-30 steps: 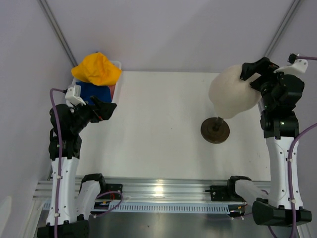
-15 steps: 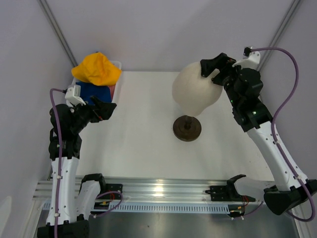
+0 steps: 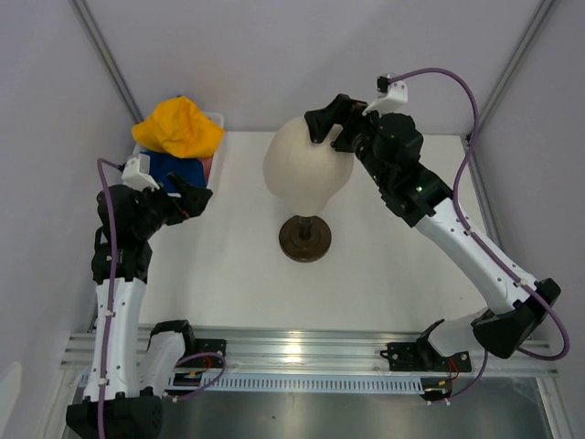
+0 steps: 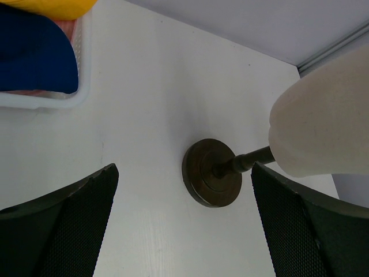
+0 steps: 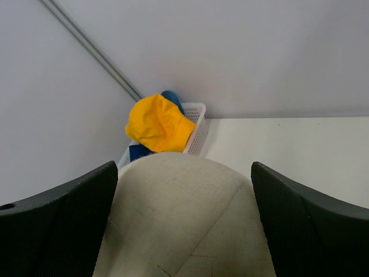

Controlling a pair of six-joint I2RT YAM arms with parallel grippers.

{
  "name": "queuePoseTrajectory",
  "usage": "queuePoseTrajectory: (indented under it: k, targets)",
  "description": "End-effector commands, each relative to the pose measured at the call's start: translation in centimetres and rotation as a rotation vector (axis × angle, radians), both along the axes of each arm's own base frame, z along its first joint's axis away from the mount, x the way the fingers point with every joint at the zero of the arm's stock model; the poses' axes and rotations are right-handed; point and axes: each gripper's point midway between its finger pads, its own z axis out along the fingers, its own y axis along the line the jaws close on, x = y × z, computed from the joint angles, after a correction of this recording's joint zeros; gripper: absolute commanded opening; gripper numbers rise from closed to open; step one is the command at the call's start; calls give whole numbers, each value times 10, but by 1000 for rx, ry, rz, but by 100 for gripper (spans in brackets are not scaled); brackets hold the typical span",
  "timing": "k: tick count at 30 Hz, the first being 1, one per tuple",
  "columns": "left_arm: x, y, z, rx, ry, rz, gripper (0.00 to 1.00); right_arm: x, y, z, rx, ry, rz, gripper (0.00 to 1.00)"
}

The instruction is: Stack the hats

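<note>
A yellow hat lies on top of a white basket at the far left. A dark navy hat lies under it, with a strip of pale pink at its edge. The light blue hat cannot be made out. In the right wrist view the yellow hat shows beyond the cream mannequin head. My right gripper is open around the top of the mannequin head. My left gripper is open and empty beside the basket. The navy hat also shows in the left wrist view.
The mannequin head's dark brown round base stands on the white table near the middle; it also shows in the left wrist view. The basket wall is at the table's far left corner. Grey walls enclose the table.
My right gripper has carried the mannequin head from the right side of the table to the middle. The left arm has barely moved.
</note>
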Motion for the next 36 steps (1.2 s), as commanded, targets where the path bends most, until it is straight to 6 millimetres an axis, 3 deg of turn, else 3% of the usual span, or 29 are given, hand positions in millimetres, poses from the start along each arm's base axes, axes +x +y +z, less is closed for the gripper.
queuePoseTrajectory:
  k: [1,3,6,9,10,12,15,17,18,19,20,21,23,24,26,27,29,32,34,36]
  targets:
    - [8,9,4,22,21,32,99,-17,23,-105,-273,276,105,99]
    - [10,12,4,26,32,45,100,-17,20,-96,-296,246,108,99]
    - [13,18,-1,37,45,82,100,-21,3,-58,-314,177,101,99]
    - [21,34,-1,60,50,165,100,-33,-30,8,-276,73,82,99]
    - [21,40,-7,60,92,203,100,-39,-46,39,-245,27,75,99]
    - [33,55,11,79,94,284,100,-56,-72,75,-207,-44,52,100]
    - [57,69,38,66,70,360,99,-79,-111,102,-191,-110,-13,99]
    - [75,79,42,43,70,416,99,-85,-128,94,-202,-88,-66,99]
    - [91,85,29,42,117,445,99,-96,-142,95,-194,-97,-99,99]
    - [100,97,44,44,100,507,99,-99,-152,91,-189,-87,-138,99]
    - [109,100,40,32,121,526,100,-94,-154,67,-209,-40,-151,99]
    - [119,103,46,29,112,533,99,-105,-166,68,-194,-58,-183,99]
    - [149,107,36,26,123,533,99,-107,-175,50,-185,-22,-223,100]
    - [161,107,38,26,103,523,100,-102,-178,27,-197,28,-237,100]
    - [193,107,36,26,46,493,99,-111,-177,16,-164,41,-217,100]
    - [203,108,34,36,28,479,98,-109,-169,-1,-165,67,-179,99]
    - [232,114,35,67,-22,469,100,-114,-163,-8,-149,70,-136,99]
    - [259,130,9,120,28,525,100,-115,-159,-23,-150,110,-113,99]
    - [275,144,6,174,0,568,99,-117,-158,-29,-162,133,-105,99]
    - [291,154,-15,256,20,571,99,-120,-159,-30,-152,129,-105,99]
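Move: The yellow hat lies about 30 cm ahead of the open left hand, 10 cm to its left and 15 cm below. The blue hat is some 12 cm nearer than the yellow hat, about 11 cm left of the hand and 18 cm below it. From the right hand, the head form's middle is 2 cm ahead, 6 cm left and 12 cm below; the yellow hat is roughly 22 cm ahead, 42 cm left and 28 cm below. Open left hand reaches some 26 cm forward-left towards the yellow hat; the right retreats right-backward from the head. ##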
